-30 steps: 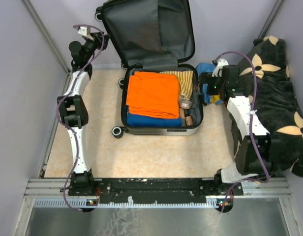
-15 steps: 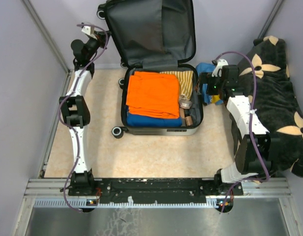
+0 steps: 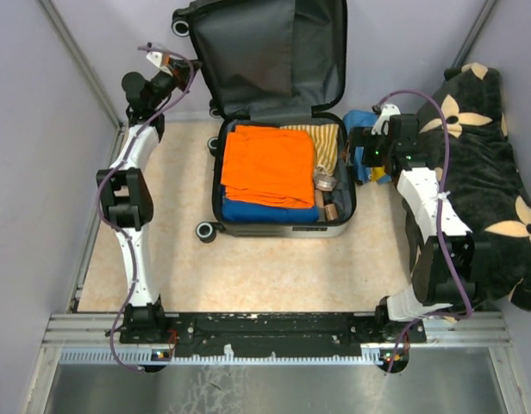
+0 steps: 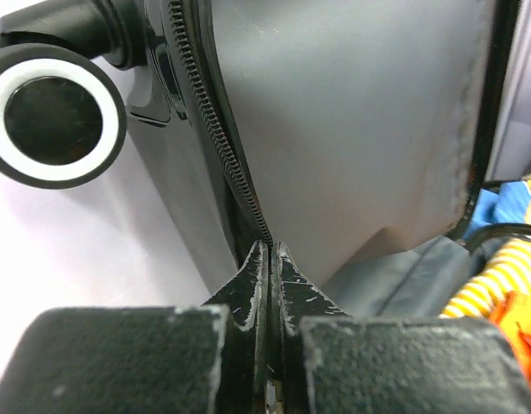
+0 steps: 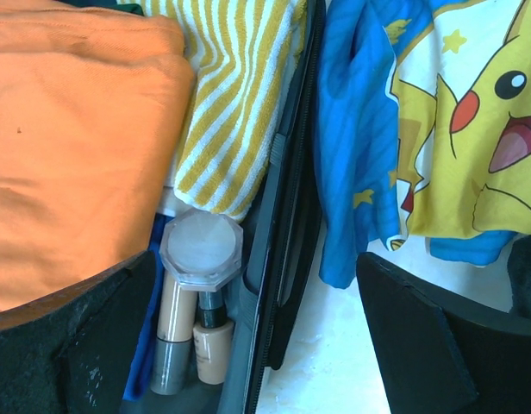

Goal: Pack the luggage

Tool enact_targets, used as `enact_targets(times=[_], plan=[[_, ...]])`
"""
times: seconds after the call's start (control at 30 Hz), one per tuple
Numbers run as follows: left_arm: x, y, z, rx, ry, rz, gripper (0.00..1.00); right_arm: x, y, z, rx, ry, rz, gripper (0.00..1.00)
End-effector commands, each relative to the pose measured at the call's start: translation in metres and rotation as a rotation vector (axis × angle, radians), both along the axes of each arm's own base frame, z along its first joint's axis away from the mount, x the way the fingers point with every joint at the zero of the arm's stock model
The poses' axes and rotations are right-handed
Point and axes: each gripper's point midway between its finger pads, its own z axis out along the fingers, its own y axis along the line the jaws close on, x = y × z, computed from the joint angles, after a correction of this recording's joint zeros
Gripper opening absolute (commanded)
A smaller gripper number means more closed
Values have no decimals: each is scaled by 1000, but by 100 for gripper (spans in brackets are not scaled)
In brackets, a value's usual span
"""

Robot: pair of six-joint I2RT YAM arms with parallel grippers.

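Note:
The luggage [image 3: 283, 229] lies open on the floor, its grey-lined lid [image 3: 265, 52] standing up at the back. Inside it are an orange cloth [image 3: 270, 164], a yellow-striped towel [image 3: 321, 142], a blue garment [image 3: 265, 212] and cosmetic bottles [image 5: 196, 336]. My left gripper [image 3: 168, 62] is at the lid's left edge, shut with the zipper strip [image 4: 235, 172] running into its tips [image 4: 271, 246]. My right gripper [image 5: 257, 259] hangs open over the case's right rim [image 5: 287, 216], holding nothing.
A blue cartoon-print cloth [image 5: 438, 129] lies on the floor just right of the case. A big black flower-patterned cushion [image 3: 490, 172] fills the right side. A lid wheel [image 4: 54, 116] sits left of my left fingers. Walls close in the left and back.
My left gripper has closed on the lid's left edge, and the lid has shifted slightly up and forward. The right arm has stayed still.

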Motion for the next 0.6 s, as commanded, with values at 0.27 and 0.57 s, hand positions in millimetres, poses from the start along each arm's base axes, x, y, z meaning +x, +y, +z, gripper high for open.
enact_targets(times=[0.27, 0.57], plan=[[-86, -34, 42, 137, -176, -150, 0, 19, 9, 61, 51, -158, 34, 99], [-130, -38, 23, 204, -156, -225, 0, 16, -10, 66, 70, -146, 8, 98]])
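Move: The left hand already has the lid's left edge in its shut fingers; the suitcase base it closes over lies about 24 cm back, 24 cm right and 28 cm below. From that hand the orange clothes are some 22 cm back and 21 cm right, the striped towel 17 cm back and 33 cm right, both about 27 cm lower. From the right hand, the suitcase base is 23 cm left, 2 cm back and 13 cm below. Left hand, still pinching the lid's edge, pulls it back some 9 cm towards the suitcase base; right rises slightly. ##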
